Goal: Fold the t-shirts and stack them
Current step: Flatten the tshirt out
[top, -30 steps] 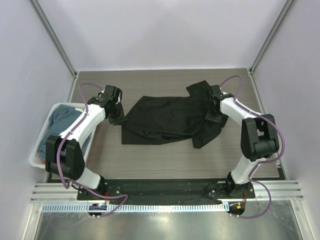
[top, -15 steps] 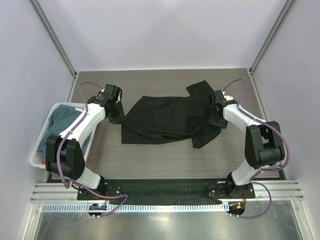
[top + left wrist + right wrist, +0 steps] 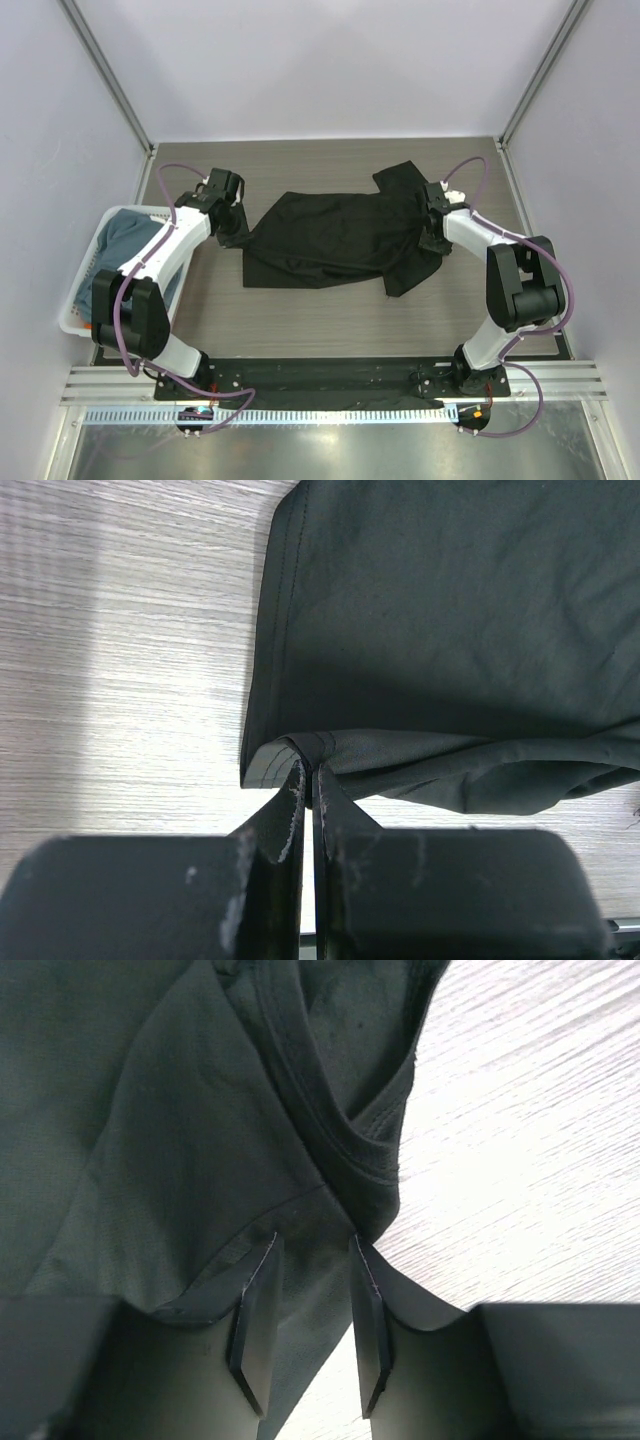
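A black t-shirt (image 3: 330, 235) lies spread and rumpled across the middle of the table. My left gripper (image 3: 240, 238) sits at its left end. In the left wrist view it (image 3: 310, 775) is shut on a lifted fold of the hem corner of the shirt (image 3: 450, 610). My right gripper (image 3: 432, 238) is at the shirt's right end, by the neck. In the right wrist view its jaws (image 3: 312, 1250) stand apart, with black cloth (image 3: 150, 1110) lying between and under them, just below the collar band (image 3: 330, 1130).
A white lattice-sided basket (image 3: 75, 300) stands at the table's left edge beside my left arm, with a slate blue-grey shirt (image 3: 125, 235) inside. Bare wood-grain table (image 3: 330, 320) shows in front of the black shirt. Walls close in on three sides.
My right arm has shifted its elbow outward and back, with the gripper staying at the shirt's neck end. The left gripper has kept its hold and place.
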Robot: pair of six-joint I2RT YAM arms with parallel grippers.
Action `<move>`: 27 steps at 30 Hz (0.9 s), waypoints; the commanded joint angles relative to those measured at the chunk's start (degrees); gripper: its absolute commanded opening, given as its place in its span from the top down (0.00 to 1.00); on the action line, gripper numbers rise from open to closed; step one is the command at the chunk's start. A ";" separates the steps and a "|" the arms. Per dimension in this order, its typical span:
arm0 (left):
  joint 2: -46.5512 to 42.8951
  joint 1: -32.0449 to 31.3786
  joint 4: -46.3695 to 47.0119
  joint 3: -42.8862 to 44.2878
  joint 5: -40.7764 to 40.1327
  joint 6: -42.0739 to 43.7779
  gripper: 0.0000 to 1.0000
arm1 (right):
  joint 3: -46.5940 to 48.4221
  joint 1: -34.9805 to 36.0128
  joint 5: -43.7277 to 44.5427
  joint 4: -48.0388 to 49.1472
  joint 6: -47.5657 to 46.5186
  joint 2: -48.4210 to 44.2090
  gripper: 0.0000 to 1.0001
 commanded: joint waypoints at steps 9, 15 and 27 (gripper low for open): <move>-0.63 0.22 1.09 0.88 0.56 0.42 1.00 | -2.49 -0.19 3.36 3.73 0.15 0.34 0.75; -1.06 0.22 -0.49 1.58 -0.58 0.59 1.00 | -1.09 -0.19 3.63 1.10 0.14 -4.57 0.99; 0.60 0.22 -1.46 4.74 -4.89 0.68 1.00 | 3.66 -0.19 -3.75 3.64 -0.47 -9.77 0.99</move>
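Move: The t-shirt's right-hand edge, by the seam I want, lies between and just below my open right fingers: about 1 cm back, 1 cm right and 2 cm down. The sleeve on the far side is some 14 cm ahead and 6 cm left of that hand; the near flap is about 6 cm back and 5 cm left, both about 3 cm down. From my left hand, the seam lies about 40 cm right, 2 cm back and 8 cm down. I sink my right hand a little over 1 cm and back about 1 cm onto the t-shirt's edge, shut the fingers to pinch the cloth by the seam, then lift it briskly about 7 cm, easing forward and tipping the fingertips up and outward some 10 degrees. My left hand keeps its pinch on the t-shirt's near-left corner, almost still. ##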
